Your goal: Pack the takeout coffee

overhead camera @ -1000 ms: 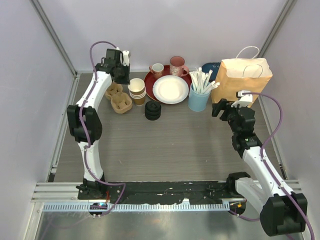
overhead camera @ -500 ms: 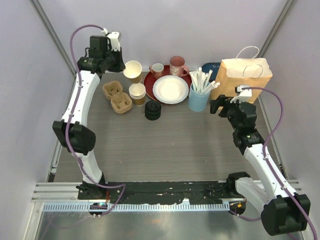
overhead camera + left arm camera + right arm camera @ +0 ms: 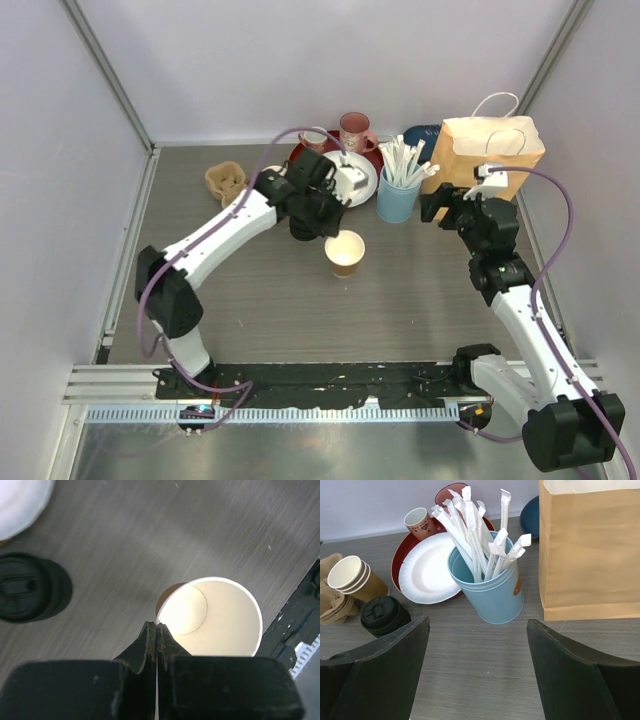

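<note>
A tan paper cup, white inside and without a lid, is held upright above the middle of the table. My left gripper is shut on its rim, one finger inside and one outside; in the top view this gripper sits just behind the cup. The cup's base does not touch the table. A stack of black lids lies left of the cup. More nested paper cups stand beside the lids. My right gripper hangs open and empty in front of the straw cup.
A brown paper bag stands at the back right. Beside it is the light-blue straw cup. A white plate on a red tray and a pink mug sit at the back. A cardboard cup carrier lies back left.
My left arm has swung from the back left corner to the table's middle, carrying one paper cup by its rim. The right arm has barely moved.
</note>
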You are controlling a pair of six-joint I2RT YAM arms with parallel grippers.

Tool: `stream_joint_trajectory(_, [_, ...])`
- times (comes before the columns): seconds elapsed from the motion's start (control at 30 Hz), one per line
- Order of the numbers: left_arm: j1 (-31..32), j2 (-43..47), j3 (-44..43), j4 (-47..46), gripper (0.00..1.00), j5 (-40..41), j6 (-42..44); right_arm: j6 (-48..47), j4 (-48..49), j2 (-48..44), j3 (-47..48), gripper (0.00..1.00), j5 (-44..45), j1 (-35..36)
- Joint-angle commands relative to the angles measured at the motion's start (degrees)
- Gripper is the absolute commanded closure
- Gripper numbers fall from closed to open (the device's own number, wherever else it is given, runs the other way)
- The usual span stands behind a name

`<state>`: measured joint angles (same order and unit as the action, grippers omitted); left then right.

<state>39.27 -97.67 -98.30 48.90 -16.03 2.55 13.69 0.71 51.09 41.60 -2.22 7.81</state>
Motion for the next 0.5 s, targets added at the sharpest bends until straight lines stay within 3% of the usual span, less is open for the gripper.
stream_joint_trajectory(0.0, [3.4,-4.0,1.7,-4.8,1.00,-0.8,2.3,0.1,-2.8,-1.6,2.8,0.16,1.6,0.4])
stream_joint_trajectory(0.47, [4.5,-13.2,1.4,-14.8,1.00,2.9,4.2,-1.5,-4.3,-3.2,1.9,0.15,1.4,0.4])
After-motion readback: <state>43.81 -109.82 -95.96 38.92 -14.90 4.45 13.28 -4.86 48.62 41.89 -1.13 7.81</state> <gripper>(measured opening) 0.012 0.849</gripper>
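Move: The left hand already grips the takeout cup by its rim; bare table for it lies roughly 8 cm to that hand's right, about 1 cm back and 19 cm down. From the hand, the black lids sit some 12 cm ahead and 7 cm left, the straw bucket 17 cm ahead and 17 cm right, the white plate 27 cm ahead and 3 cm right. From the right hand, that bare spot is about 23 cm left, 9 cm back and well below. Keeping its shut fingers pinched on the cup's rim, the left hand lowers the cup about 9 cm towards the bare table in front of the plate, quickly at first, then almost levelling off. Meanwhile it goes some 5 cm right, away from the black lids, easing back a little before coming forward again; the wrist barely turns. ##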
